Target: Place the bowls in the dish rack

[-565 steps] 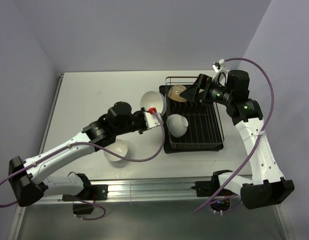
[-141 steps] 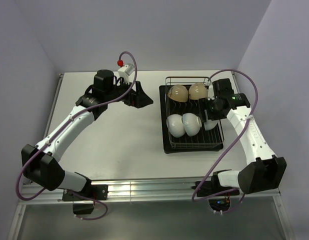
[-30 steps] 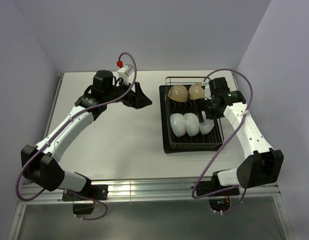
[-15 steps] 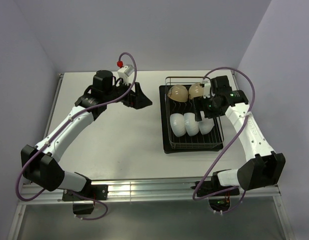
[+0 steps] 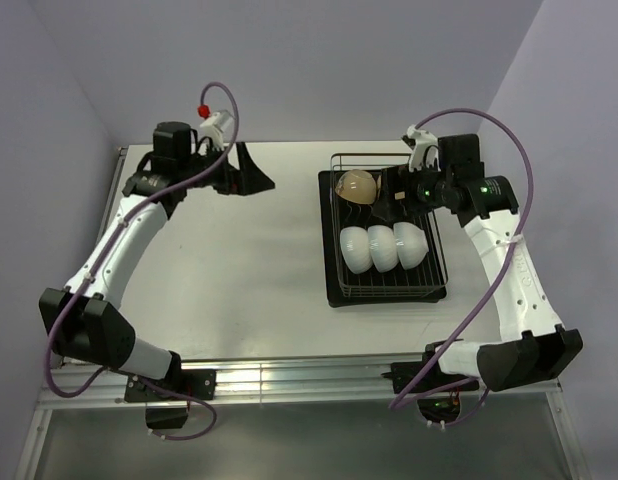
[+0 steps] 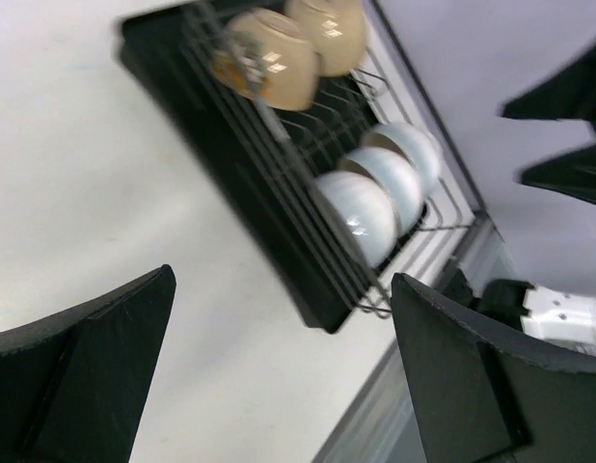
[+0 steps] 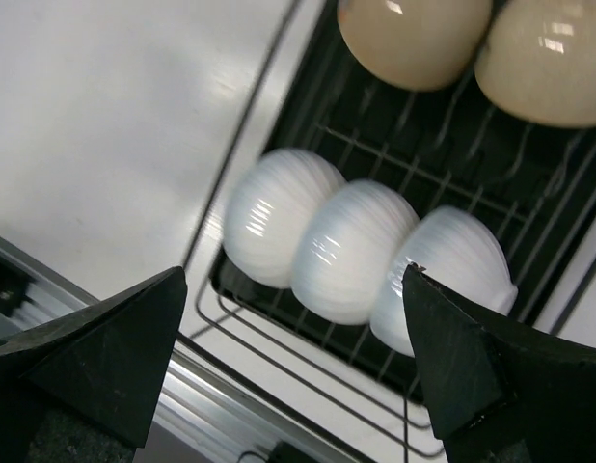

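The dark wire dish rack [image 5: 389,285] stands on the right of the table. Three white bowls [image 5: 380,248] stand on edge in a row in its near half. One tan bowl [image 5: 356,186] stands at its far end. A second tan bowl beside it is hidden under my right gripper [image 5: 394,190] in the top view. The right wrist view shows both tan bowls [image 7: 414,39] and the white row [image 7: 351,251]; my right gripper [image 7: 294,289] is open and empty above them. My left gripper [image 5: 251,172] is open and empty over the table's far left, away from the rack [image 6: 250,193].
The white table [image 5: 219,260] lies between grey walls. A metal rail [image 5: 289,380] with the arm bases runs along the near edge. The right arm's purple cable [image 5: 469,115] arcs above the rack's far end.
My right gripper has pulled back from the third white bowl toward the rack's far end. My left arm has swung left and back, away from the rack.
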You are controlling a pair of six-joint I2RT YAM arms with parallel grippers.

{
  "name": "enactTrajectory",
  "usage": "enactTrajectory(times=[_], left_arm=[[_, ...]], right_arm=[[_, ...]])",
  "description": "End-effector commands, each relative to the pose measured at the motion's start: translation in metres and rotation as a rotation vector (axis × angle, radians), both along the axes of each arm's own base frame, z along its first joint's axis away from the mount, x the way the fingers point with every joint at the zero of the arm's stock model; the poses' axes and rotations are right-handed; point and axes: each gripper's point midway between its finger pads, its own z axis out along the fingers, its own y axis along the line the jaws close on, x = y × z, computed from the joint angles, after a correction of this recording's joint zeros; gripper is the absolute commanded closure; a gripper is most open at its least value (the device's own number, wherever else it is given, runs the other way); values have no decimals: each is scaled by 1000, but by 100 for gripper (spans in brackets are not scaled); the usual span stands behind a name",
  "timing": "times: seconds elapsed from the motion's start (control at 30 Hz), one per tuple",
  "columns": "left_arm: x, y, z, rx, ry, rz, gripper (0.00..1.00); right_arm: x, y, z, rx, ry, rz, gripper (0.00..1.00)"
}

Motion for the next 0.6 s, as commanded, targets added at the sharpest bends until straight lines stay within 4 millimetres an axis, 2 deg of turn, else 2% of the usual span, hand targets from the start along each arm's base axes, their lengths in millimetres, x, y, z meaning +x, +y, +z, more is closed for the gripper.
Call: enactTrajectory(times=[0.0,0.07,0.13,0.17,0.33,0.47,0.57], left_arm=[[21,40,3,61,23,81,0],[38,71,6,95,22,166,1],[45,90,-4,155,48,197,1],[52,106,-12,176,71,234,1],[58,160,-41,257,97,343,0],[54,181,-50,306,72,400,0],[48,184,-58,326,71,413,1]], right_arm=[[17,26,52,133,-146,60,0],[26,26,57,134,-171,55,0],[34,26,58,144,-165,24,0],[38,25,59,139,-176,19,0],[56,13,49,120,-172,-27,0],[64,-2,41,140,-146,-64,0],[66,-9,34,136,-137,-83,0]])
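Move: Just below and behind the empty right hand stands the right-hand white bowl, about 3 cm back, 8 cm to its right and 14 cm down. The middle white bowl sits 7 cm to the left of that one; the right cream bowl is some 13 cm ahead of the hand, 4 cm right, and the left cream bowl 13 cm ahead, 6 cm left, both about 14 cm lower. From the empty left hand, the right-hand white bowl lies some 38 cm right, 8 cm back and 16 cm lower. The left hand swings away from the rack over bare table, about 18 cm to its left and at first some 6 cm forward, then sinks by 7 to 8 cm as it goes, turning roughly 25 degrees counter-clockwise with its fingers wide open. The right hand, already clear of the white bowls and still open, carries on forward about 6 cm above the rack towards its far end, rising some 4 cm at first and then easing down a little, its wrist barely turning and its fingers touching nothing. ##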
